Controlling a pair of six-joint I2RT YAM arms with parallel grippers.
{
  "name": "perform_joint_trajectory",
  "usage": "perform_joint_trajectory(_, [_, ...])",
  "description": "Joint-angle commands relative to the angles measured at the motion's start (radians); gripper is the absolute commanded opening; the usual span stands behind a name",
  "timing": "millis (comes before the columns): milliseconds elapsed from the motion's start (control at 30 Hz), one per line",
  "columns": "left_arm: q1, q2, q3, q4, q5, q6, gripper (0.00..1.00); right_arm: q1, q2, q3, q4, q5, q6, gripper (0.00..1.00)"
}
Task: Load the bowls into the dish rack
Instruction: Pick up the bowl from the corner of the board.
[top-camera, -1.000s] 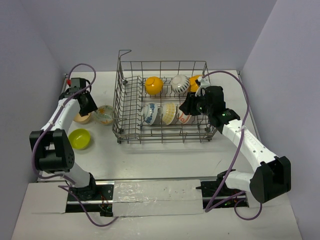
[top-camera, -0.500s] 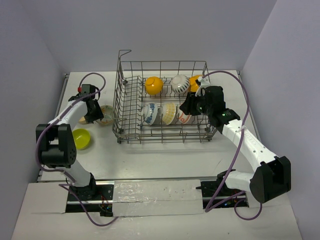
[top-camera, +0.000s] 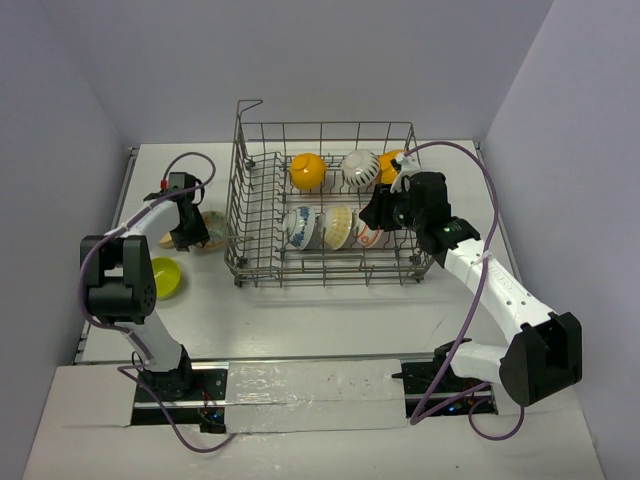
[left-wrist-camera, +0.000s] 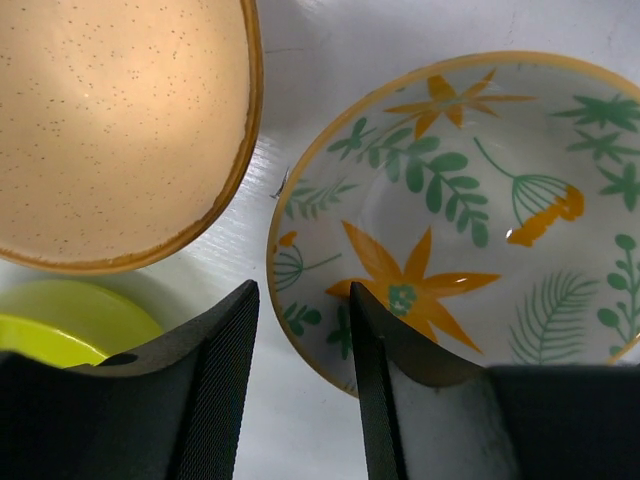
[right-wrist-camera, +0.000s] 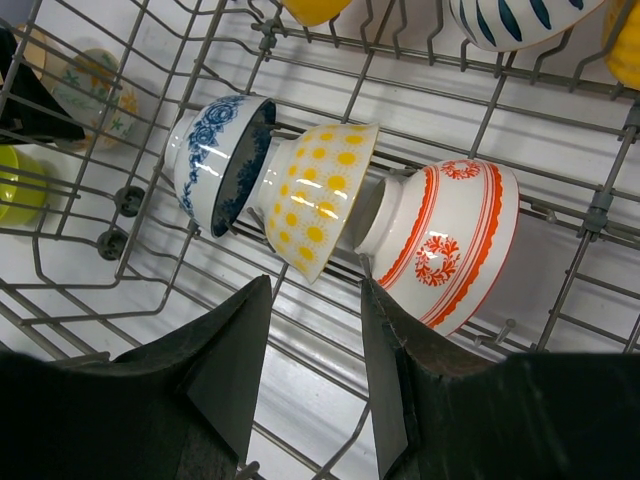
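Observation:
The dish rack (top-camera: 250, 262) holds two orange-yellow bowls (top-camera: 307, 171) (top-camera: 389, 163) and a white striped bowl (top-camera: 360, 168) in its far row. A blue-patterned bowl (right-wrist-camera: 205, 150), a yellow-dotted bowl (right-wrist-camera: 320, 190) and a red-and-white bowl (right-wrist-camera: 450, 245) lie nested on their sides in the near row. My right gripper (right-wrist-camera: 315, 300) hangs open just above them, holding nothing. Left of the rack, my left gripper (left-wrist-camera: 303, 330) is open astride the near rim of a floral bowl (left-wrist-camera: 470, 200), one finger inside and one outside. A tan bowl (left-wrist-camera: 110, 120) and a lime green bowl (left-wrist-camera: 60, 325) sit beside it.
The rack's raised corner handle (top-camera: 248, 104) stands at its far left. Purple cables (top-camera: 470, 290) loop over both arms. Grey walls close in the table on the left, back and right. The rack's left wall (top-camera: 236, 215) is right beside the floral bowl.
My left arm has come down to the floral bowl's rim. The right arm and the bowls in the rack have stayed put.

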Motion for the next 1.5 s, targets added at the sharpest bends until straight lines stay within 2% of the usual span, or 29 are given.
perform_joint_trajectory(0, [-0.005, 0.009, 0.011, 0.027, -0.015, -0.001, 0.45, 0.009, -0.026, 0.024, 0.003, 0.02, -0.016, 0.49])
perform_joint_trajectory(200, [-0.005, 0.029, 0.025, 0.024, -0.015, 0.0, 0.34, 0.01, -0.027, 0.026, -0.002, 0.023, -0.018, 0.49])
perform_joint_trajectory(233, [-0.005, 0.026, 0.026, 0.022, -0.022, 0.0, 0.28, 0.012, -0.027, 0.027, -0.002, 0.023, -0.019, 0.49])
perform_joint_trajectory(333, [-0.005, 0.017, 0.02, 0.024, -0.026, 0.003, 0.19, 0.012, -0.026, 0.026, -0.002, 0.024, -0.019, 0.49])
perform_joint_trajectory(433, [-0.005, 0.003, 0.014, 0.022, -0.032, 0.0, 0.02, 0.013, -0.027, 0.027, -0.003, 0.024, -0.019, 0.49])
perform_joint_trajectory(467, [-0.005, -0.002, 0.011, 0.024, -0.034, -0.001, 0.01, 0.013, -0.029, 0.029, -0.003, 0.023, -0.019, 0.49])
perform_joint_trajectory(1033, [-0.021, -0.126, 0.012, -0.016, -0.121, -0.012, 0.0, 0.024, -0.043, 0.029, -0.011, 0.028, -0.022, 0.49])
perform_joint_trajectory(1467, [0.001, -0.204, 0.091, -0.059, -0.2, -0.017, 0.0, 0.027, -0.038, 0.033, -0.014, 0.023, -0.022, 0.49])
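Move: The flower-patterned bowl's middle lies about 4 cm ahead and 4 cm right of the open left gripper, roughly 2 cm lower, with its back-left rim right at the fingers. The tan bowl is some 3 cm ahead and 7 cm left; the green bowl about 7 cm back and 6 cm left, both also about 2 cm lower. From the right hand, the flower bowl is roughly 37 cm left, 6 cm ahead and 19 cm down. Bring the left gripper a touch lower and about 1.5 cm forward while closing its fingers over the flower bowl's back-left rim, one finger inside and one outside. Keep the rim pinched and raise it about 5 cm, easing some 2 cm back and 2 cm left as it climbs, with the wrist tilting slightly. ##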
